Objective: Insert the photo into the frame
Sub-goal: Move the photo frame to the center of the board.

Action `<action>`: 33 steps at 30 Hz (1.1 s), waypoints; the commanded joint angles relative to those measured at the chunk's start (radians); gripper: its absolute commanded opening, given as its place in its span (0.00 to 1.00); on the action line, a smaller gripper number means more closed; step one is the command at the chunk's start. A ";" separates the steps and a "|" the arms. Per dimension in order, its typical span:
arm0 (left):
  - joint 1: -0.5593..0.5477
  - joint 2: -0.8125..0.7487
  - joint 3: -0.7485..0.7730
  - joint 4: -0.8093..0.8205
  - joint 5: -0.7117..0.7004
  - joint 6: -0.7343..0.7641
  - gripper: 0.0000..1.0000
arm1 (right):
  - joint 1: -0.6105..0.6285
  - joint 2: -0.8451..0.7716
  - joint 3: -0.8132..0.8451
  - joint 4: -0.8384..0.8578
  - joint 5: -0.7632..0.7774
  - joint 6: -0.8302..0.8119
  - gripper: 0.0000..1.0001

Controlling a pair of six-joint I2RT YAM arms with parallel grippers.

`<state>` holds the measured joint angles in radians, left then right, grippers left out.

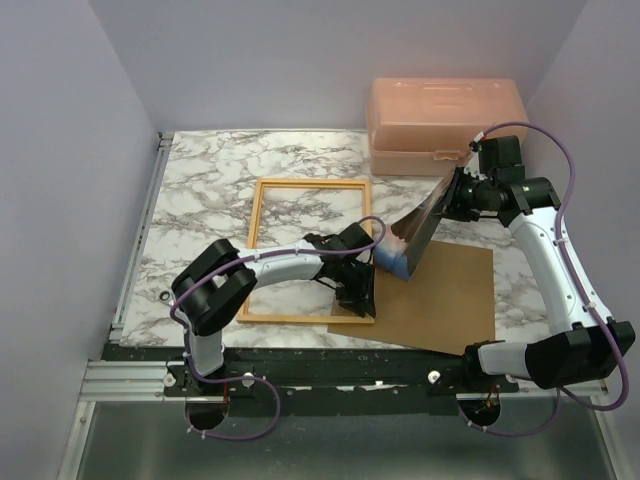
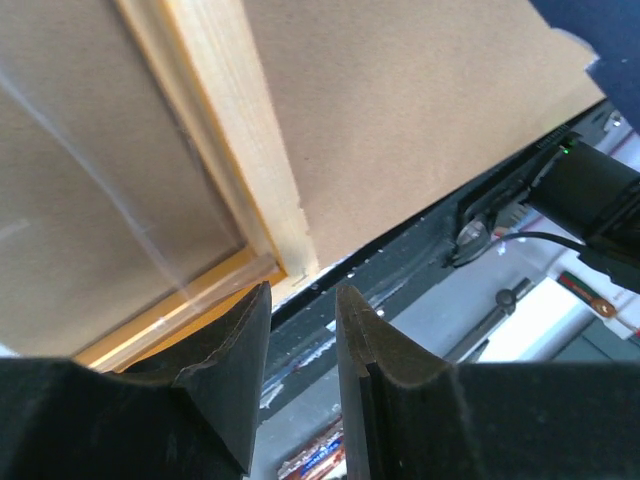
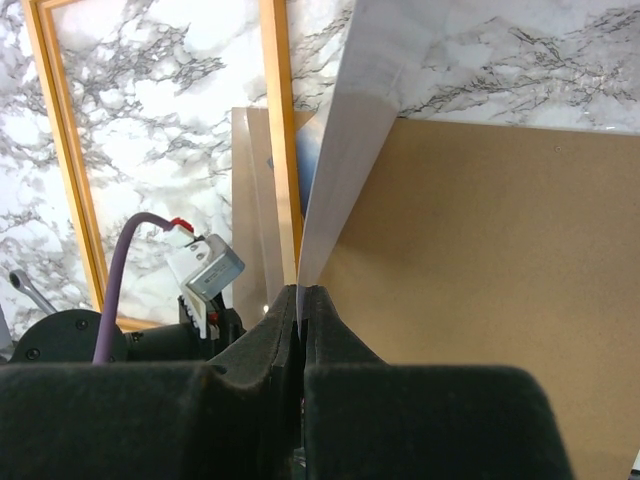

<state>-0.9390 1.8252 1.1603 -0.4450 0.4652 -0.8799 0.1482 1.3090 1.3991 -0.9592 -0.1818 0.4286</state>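
The photo (image 1: 415, 235) stands on edge and tilted, just to the right of the right rail of the orange frame (image 1: 256, 215). My right gripper (image 1: 452, 200) is shut on its upper right edge. The right wrist view shows the photo's white back (image 3: 350, 130) running up from the pinched fingertips of the right gripper (image 3: 301, 292), with the frame rail (image 3: 278, 120) just to its left. My left gripper (image 1: 360, 295) hovers at the frame's near right corner (image 2: 235, 130). In the left wrist view the left gripper (image 2: 303, 290) has its jaws apart with nothing between them.
A brown backing board (image 1: 440, 300) lies at the near right, and the frame's near right corner overlaps it. A clear sheet (image 2: 100, 220) lies inside that corner. The pink plastic box (image 1: 445, 125) stands at the back right. The table's dark front rail (image 1: 330, 365) runs just below the left gripper.
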 commanded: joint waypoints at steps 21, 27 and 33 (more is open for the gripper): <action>0.140 -0.258 -0.184 0.140 0.060 0.034 0.48 | -0.007 0.006 0.134 0.025 -0.124 -0.021 0.01; 0.390 -0.419 -0.388 0.172 0.109 0.072 0.52 | -0.007 -0.011 0.138 0.075 -0.224 -0.018 0.01; 0.637 -0.557 -0.476 0.002 -0.019 0.156 0.61 | -0.007 -0.018 0.121 0.142 -0.353 -0.003 0.01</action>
<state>-0.4244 1.3678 0.7177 -0.3092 0.5392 -0.8131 0.1482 1.3144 1.5043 -0.8963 -0.3943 0.4213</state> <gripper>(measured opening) 0.564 0.038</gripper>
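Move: The left hand, low over the table, has the photo frame's near right corner about 2 cm back and 2 cm to its right; the frame's middle is some 12 cm ahead and 12 cm left. The brown backing board's middle lies roughly 4 cm ahead and 11 cm right, the held photo's lower end about 9 cm ahead and 7 cm right. From the right hand, some 20 cm up, the frame's middle is about 28 cm left and 3 cm back, the board's middle 7 cm left and 12 cm back. Rightward and back by barely 1–2 cm at first, the left hand then rises about 5 cm away from the frame's near right corner and swings left and forward some 16 cm over the opening towards the frame's left rail, turning about 25 degrees counter-clockwise while its fingers open wider. The right hand keeps its pinch on the photo, lifting it about 5 cm and easing left. ##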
